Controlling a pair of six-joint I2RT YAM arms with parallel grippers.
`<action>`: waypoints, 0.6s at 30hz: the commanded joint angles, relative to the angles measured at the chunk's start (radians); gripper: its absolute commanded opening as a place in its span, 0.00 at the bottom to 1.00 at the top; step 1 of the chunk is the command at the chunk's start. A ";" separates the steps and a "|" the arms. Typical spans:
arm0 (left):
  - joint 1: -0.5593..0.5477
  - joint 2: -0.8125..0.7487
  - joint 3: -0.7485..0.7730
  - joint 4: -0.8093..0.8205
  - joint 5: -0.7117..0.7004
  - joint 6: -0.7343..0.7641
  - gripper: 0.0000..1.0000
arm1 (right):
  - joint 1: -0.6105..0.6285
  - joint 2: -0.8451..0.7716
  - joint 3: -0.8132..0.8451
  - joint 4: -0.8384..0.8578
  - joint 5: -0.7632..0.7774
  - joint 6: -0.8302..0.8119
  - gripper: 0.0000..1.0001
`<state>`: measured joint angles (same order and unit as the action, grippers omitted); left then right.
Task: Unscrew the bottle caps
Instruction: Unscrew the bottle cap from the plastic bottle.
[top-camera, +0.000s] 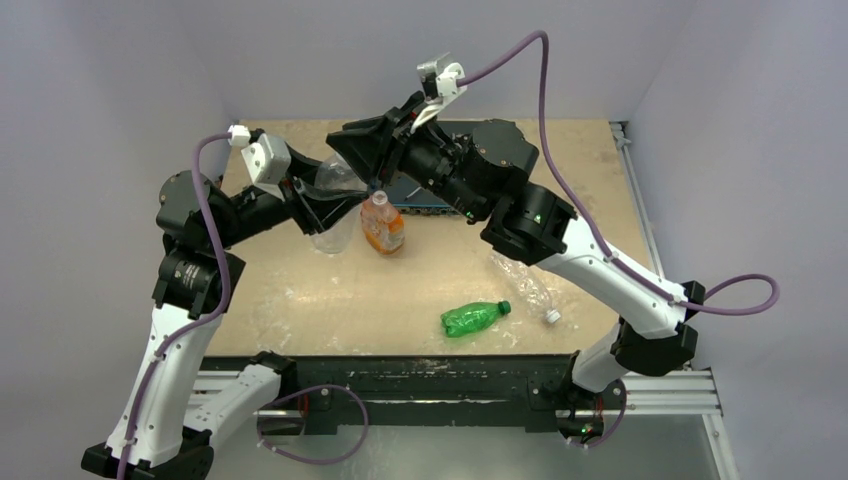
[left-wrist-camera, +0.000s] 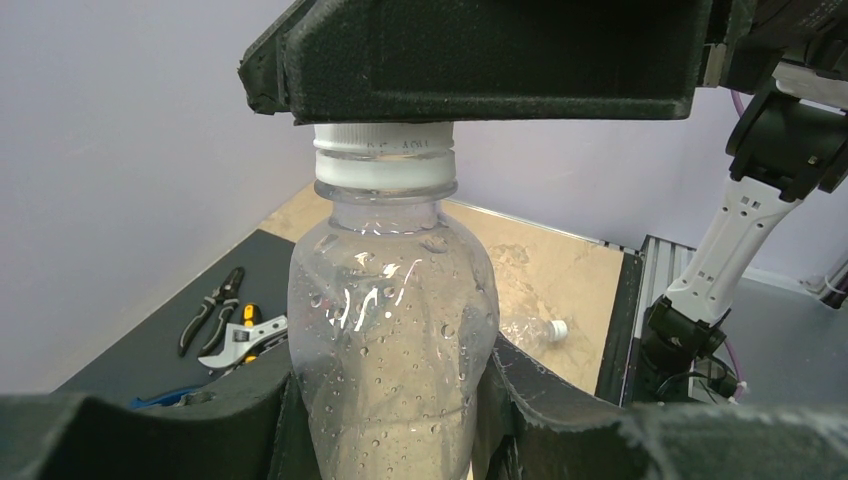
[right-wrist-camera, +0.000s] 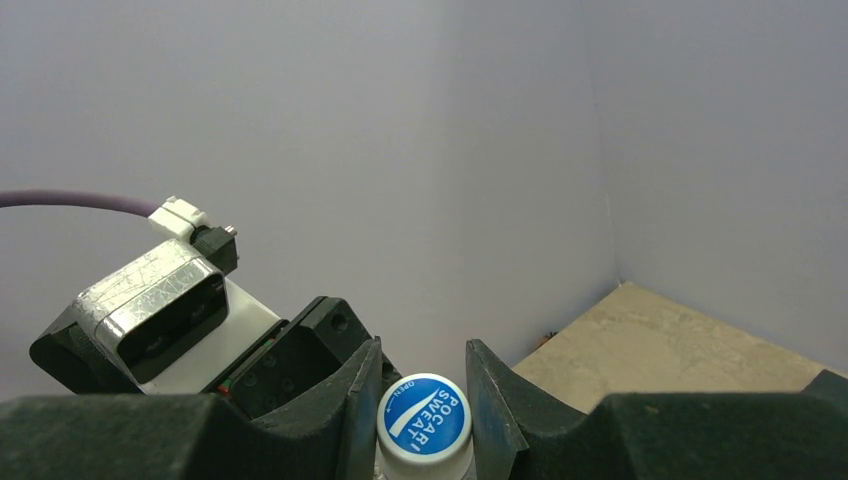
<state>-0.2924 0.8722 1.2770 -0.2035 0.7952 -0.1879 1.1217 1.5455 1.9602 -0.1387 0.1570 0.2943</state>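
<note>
A clear, droplet-covered bottle (left-wrist-camera: 390, 330) stands upright between the fingers of my left gripper (left-wrist-camera: 390, 425), which is shut on its body. Its white cap (left-wrist-camera: 384, 160) has a blue printed top (right-wrist-camera: 424, 417). My right gripper (right-wrist-camera: 424, 400) is shut on that cap, one finger on each side. In the top view the two grippers meet over the back middle of the table, left (top-camera: 335, 205) and right (top-camera: 372, 178). An orange-label bottle (top-camera: 383, 225) stands just beside them. A green bottle (top-camera: 473, 318) and a clear crinkled bottle (top-camera: 525, 285) with a white cap (top-camera: 552, 316) lie nearer the front.
Pliers and a wrench (left-wrist-camera: 225, 325) lie on a dark mat (left-wrist-camera: 150, 350) at the back of the table. The right arm (top-camera: 590, 260) stretches across the right side. Purple walls close the back and sides.
</note>
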 joint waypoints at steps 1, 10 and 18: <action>0.002 -0.004 0.004 0.049 0.008 -0.003 0.00 | 0.000 -0.007 -0.009 0.012 -0.041 0.019 0.00; 0.002 0.010 0.006 0.186 0.193 -0.229 0.00 | -0.025 -0.120 -0.199 0.196 -0.321 -0.088 0.00; 0.002 0.032 -0.002 0.371 0.334 -0.431 0.00 | -0.080 -0.187 -0.246 0.251 -0.642 -0.120 0.00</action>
<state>-0.2924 0.8997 1.2713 0.0013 1.0740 -0.4595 1.0634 1.4010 1.7451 0.0853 -0.2283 0.2180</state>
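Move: The bottle cap is already between the right fingertips. From the left hand, which holds the clear bottle by its body, the cap is roughly 10 cm above, 3 cm farther out and 3 cm to the right. The open orange bottle stands on the table about 13 cm ahead of the right hand, level sideways and some 47 cm below; the green bottle lies about 19 cm to its right, 3 cm back and 52 cm down. Right fingertips keep their pinch on the cap while the left hand keeps its grip on the bottle, and the two wrists twist against each other: the right counter-clockwise by about 15 degrees, also tilting up, the left clockwise by nearly 20. Meanwhile both hands draw back together about 5 cm, drifting a little to the right and up. ##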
